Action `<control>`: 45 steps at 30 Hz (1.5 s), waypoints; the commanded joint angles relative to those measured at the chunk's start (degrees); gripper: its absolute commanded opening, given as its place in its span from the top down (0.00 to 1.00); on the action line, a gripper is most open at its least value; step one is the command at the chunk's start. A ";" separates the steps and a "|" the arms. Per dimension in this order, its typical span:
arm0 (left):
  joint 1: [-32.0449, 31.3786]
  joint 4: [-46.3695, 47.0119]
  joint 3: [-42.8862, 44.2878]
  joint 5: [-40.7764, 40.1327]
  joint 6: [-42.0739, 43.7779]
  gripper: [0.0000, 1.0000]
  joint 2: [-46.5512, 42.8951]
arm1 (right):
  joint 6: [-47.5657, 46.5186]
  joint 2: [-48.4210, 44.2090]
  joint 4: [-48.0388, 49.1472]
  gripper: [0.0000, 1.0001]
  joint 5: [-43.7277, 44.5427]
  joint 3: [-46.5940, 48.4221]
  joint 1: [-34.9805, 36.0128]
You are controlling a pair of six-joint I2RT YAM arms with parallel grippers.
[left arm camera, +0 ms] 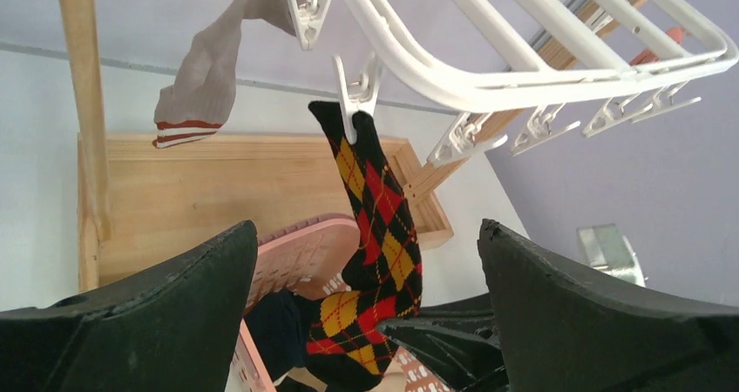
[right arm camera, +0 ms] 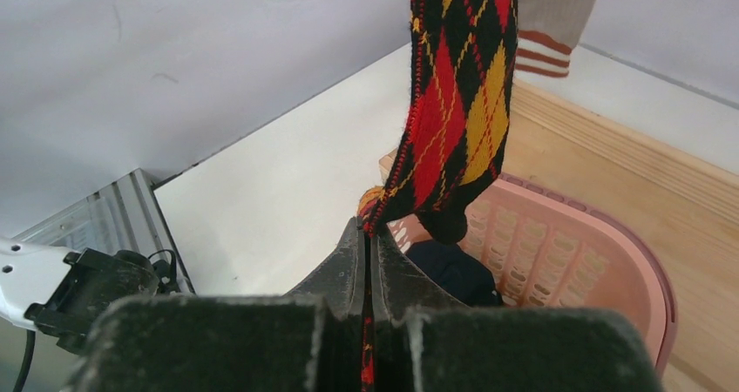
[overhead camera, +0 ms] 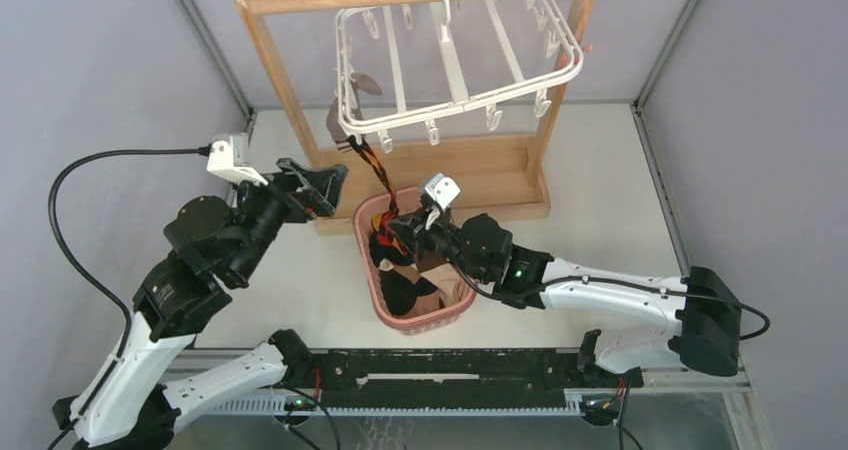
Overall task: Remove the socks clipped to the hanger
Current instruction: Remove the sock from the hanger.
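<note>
The white hanger (overhead camera: 460,65) hangs from the wooden rack's top bar. A red-yellow argyle sock (left arm camera: 376,226) is still held at its top by a white clip (left arm camera: 353,104) and stretches down over the pink basket. My right gripper (right arm camera: 368,228) is shut on this sock's lower edge, just above the basket. My left gripper (left arm camera: 366,235) stands wide open to the left of the sock, with nothing between its fingers. A grey sock (left arm camera: 205,78) with a red-white cuff hangs from another clip further left. Other socks (overhead camera: 410,280) lie in the basket.
The pink basket (overhead camera: 425,326) stands on the table in front of the wooden rack's base (overhead camera: 470,175). The rack's left post (left arm camera: 83,104) rises close to my left gripper. Several empty clips (left arm camera: 540,126) dangle along the hanger's front edge.
</note>
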 commanded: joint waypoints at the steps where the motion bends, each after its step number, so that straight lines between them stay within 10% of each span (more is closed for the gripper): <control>1: 0.60 3.44 4.05 -1.66 2.05 0.01 2.14 | -1.39 1.26 1.16 1.00 2.49 3.13 1.32; 45: 6.30 25.30 -6.18 -1.84 9.59 0.28 9.83 | -2.02 4.62 -0.59 1.00 5.61 6.20 3.36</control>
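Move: The clip pinching the black, red and yellow sock is about 12 cm ahead of my left hand, 4 cm to its right and 3 cm above. An empty clip sits some 6 cm to the right of that clip, level with it; the grey sock hangs roughly 10 cm beyond it and 6 cm to its left, a bit lower. From my right hand, already gripping the sock lower down, the clip is around 15 cm ahead, 8 cm left and 14 cm above. I reach my left hand forward about 7.5 cm and a little right to bring its open fingers up to the sock's clip, rising some 2 cm on the way before sinking back to my starting height. I narrow the wide-open fingers by about a quarter and tilt the tips slightly up and leftward. My right hand keeps its closed hold on the sock, easing 1.5 cm left. ##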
